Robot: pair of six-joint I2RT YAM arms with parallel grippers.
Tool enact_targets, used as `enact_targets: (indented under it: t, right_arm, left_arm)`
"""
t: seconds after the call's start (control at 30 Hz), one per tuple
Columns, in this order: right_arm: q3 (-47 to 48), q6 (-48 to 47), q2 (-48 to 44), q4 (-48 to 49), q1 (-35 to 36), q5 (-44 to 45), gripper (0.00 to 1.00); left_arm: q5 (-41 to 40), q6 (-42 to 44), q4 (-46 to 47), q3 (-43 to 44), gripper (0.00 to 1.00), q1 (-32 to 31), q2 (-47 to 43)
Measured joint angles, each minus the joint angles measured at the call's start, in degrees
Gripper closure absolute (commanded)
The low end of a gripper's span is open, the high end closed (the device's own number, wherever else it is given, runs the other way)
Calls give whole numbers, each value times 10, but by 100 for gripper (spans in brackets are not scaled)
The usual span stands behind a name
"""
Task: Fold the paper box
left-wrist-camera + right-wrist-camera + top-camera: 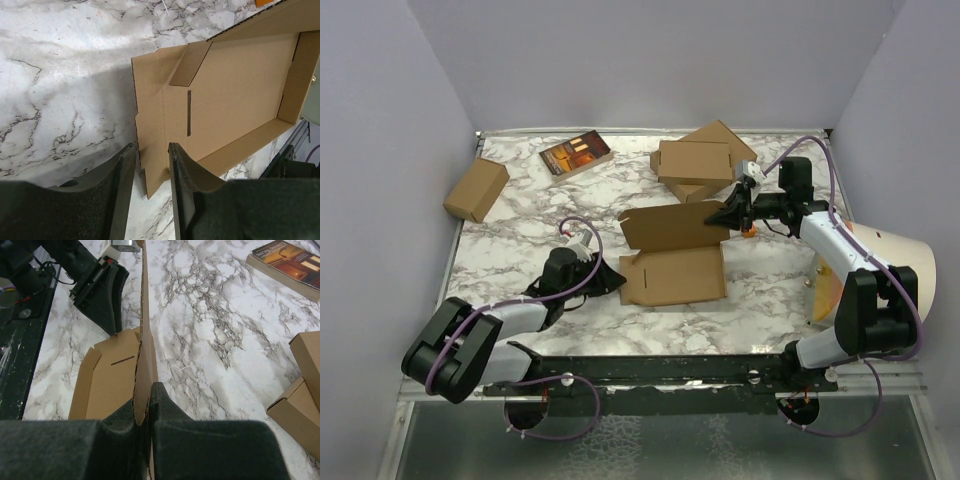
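Observation:
The paper box (675, 278) lies partly folded at the table's middle, its tray flat with low side walls up. Its lid panel (665, 228) stands raised along the far side. My right gripper (730, 215) is shut on the lid's right edge; in the right wrist view the lid (146, 315) runs edge-on out of the shut gripper (149, 390). My left gripper (615, 280) sits at the box's left end. In the left wrist view the gripper (151, 146) is open, and the slotted end flap (152, 100) reaches between its fingers (176, 170).
A stacked pair of folded brown boxes (698, 165) stands behind the lid, close to the right arm. A small brown carton (476, 189) sits far left, a book (576, 154) at the back. A white and orange object (885, 260) leans at the right edge.

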Motion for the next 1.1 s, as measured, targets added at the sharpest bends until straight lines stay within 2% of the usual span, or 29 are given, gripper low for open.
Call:
enact_targets:
  t: [0.27, 0.57, 0.77, 1.1]
  right_arm:
    - [0, 0, 0, 0, 0, 0, 99]
    - [0, 0, 0, 0, 0, 0, 99]
    - [-3, 0, 1, 1, 0, 0, 99]
    - [-10, 8, 2, 20, -2, -1, 99]
  left_arm:
    - [0, 0, 11, -1, 66, 0, 25]
    - [8, -7, 54, -1, 100, 0, 61]
    - [18, -13, 75, -1, 100, 0, 55]
    - [22, -10, 17, -1, 100, 0, -18]
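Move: The box's left end flap, low and splayed outward, passes at the left hand's part-open fingertips: its middle is about 1 cm ahead, 1 cm right and 2 cm lower. The small far corner tab is some 5 cm ahead and 3 cm right, the floor slot level and 5 cm right; the raised lid's middle is roughly 12 cm ahead, 12 cm right and 6 cm higher. From the right hand the flap lies around 20 cm left, 9 cm back, 16 cm below. Down first, by just over 1 cm, the left hand settles its fingers at the edge of the left end flap and shuts them fully, pinching the cardboard while easing under 1 cm to the right. It then draws the flap edge up about 3 cm, the fingers barely tilting upward. The right hand stays put and keeps its grip on the raised lid. ##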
